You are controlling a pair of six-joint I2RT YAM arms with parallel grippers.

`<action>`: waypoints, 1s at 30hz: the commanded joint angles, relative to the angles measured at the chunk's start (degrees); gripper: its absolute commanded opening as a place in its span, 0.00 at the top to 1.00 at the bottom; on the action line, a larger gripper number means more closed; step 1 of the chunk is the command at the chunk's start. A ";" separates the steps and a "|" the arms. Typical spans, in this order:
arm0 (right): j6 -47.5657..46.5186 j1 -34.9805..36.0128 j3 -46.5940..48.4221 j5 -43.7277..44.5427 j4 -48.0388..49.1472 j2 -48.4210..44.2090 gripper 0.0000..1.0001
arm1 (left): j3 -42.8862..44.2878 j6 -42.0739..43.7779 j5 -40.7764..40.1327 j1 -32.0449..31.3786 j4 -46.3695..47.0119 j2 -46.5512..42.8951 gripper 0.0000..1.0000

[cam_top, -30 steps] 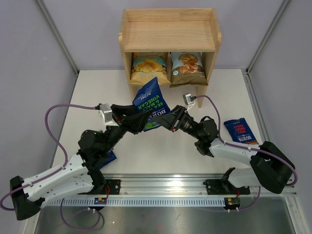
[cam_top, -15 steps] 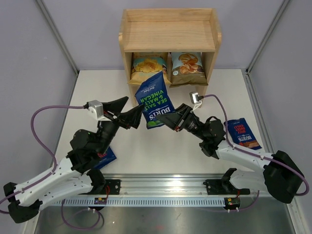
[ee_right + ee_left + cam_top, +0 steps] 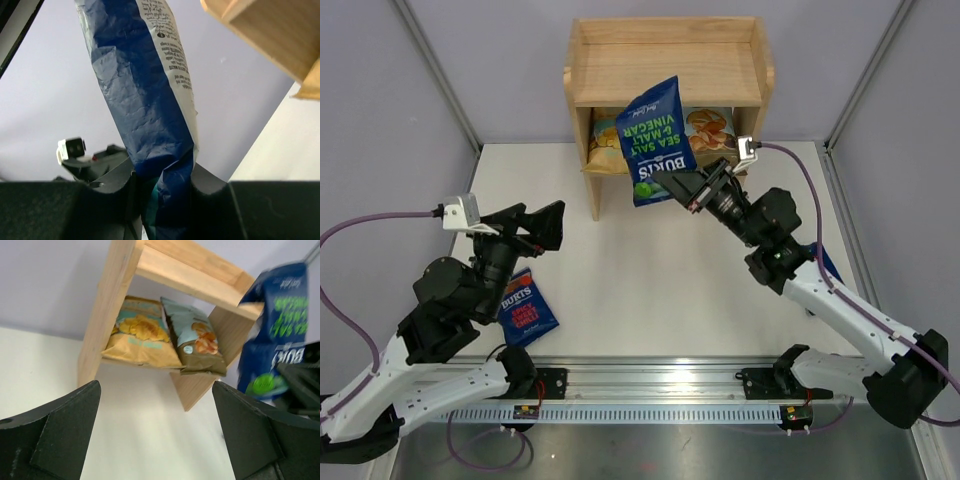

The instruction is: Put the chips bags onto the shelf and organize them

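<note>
The wooden shelf [image 3: 665,70] stands at the table's back. On its lower tier sit a yellow chips bag [image 3: 604,138] and a light-blue and brown bag [image 3: 715,125]. My right gripper [image 3: 682,188] is shut on the bottom edge of a dark-blue, green-lettered Burts bag [image 3: 658,140], held upright in the air in front of the shelf. In the right wrist view the bag [image 3: 145,100] rises from between the jaws. My left gripper [image 3: 552,225] is open and empty, high over the table at the left. A red-lettered Burts bag [image 3: 525,308] lies flat beside the left arm.
The left wrist view looks between the wide-apart fingers [image 3: 60,430] at the shelf [image 3: 120,300], its two stored bags and the held bag [image 3: 277,330] at the right. The shelf's top tier [image 3: 665,45] holds nothing. Grey walls enclose the table.
My left gripper let go of the green-lettered bag, opened wide and drew back to the left. My right gripper carried the bag up and away, toward the shelf front.
</note>
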 commanded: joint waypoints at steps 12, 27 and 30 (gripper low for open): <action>12.21 -3.26 26.56 6.75 -19.81 16.11 0.90 | 15.16 -2.77 5.72 0.00 -26.23 1.43 0.02; 16.09 -3.17 45.81 17.04 -28.34 26.84 0.89 | 8.23 0.04 3.61 0.00 -31.19 -3.57 0.01; 14.16 -3.26 50.46 19.15 -30.80 28.60 0.89 | 7.70 0.22 4.49 0.09 -30.74 -3.48 0.01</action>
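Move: The right hand holds the blue salt-and-vinegar bag; the upper shelf it is being taken to has its middle about 30 cm ahead, straight in line sideways and some 2 cm lower. On the lower shelf, about 22 cm below that hand, stand the yellow bag, 28 ahead and 9 left, and the brown-and-blue bag, 28 ahead and 9 right. From the empty left hand, the red-print Burts bag lies about 3 cm ahead, 11 left and 41 below; the upper shelf is 35 ahead, 20 right and 2 below. Keeping its pinch on the lower right part of the blue bag, the right hand carries it about 14 cm forward towards the upper shelf, drifting slightly left, rising a little, dipping, then climbing again to end some 6 cm higher, while the wrist tips forward about 20 degrees and turns slightly clockwise. The open left hand sinks about 6 cm towards the red-print bag after a small bob up, easing back and left as it tips down and rolls its left side up, touching nothing. ##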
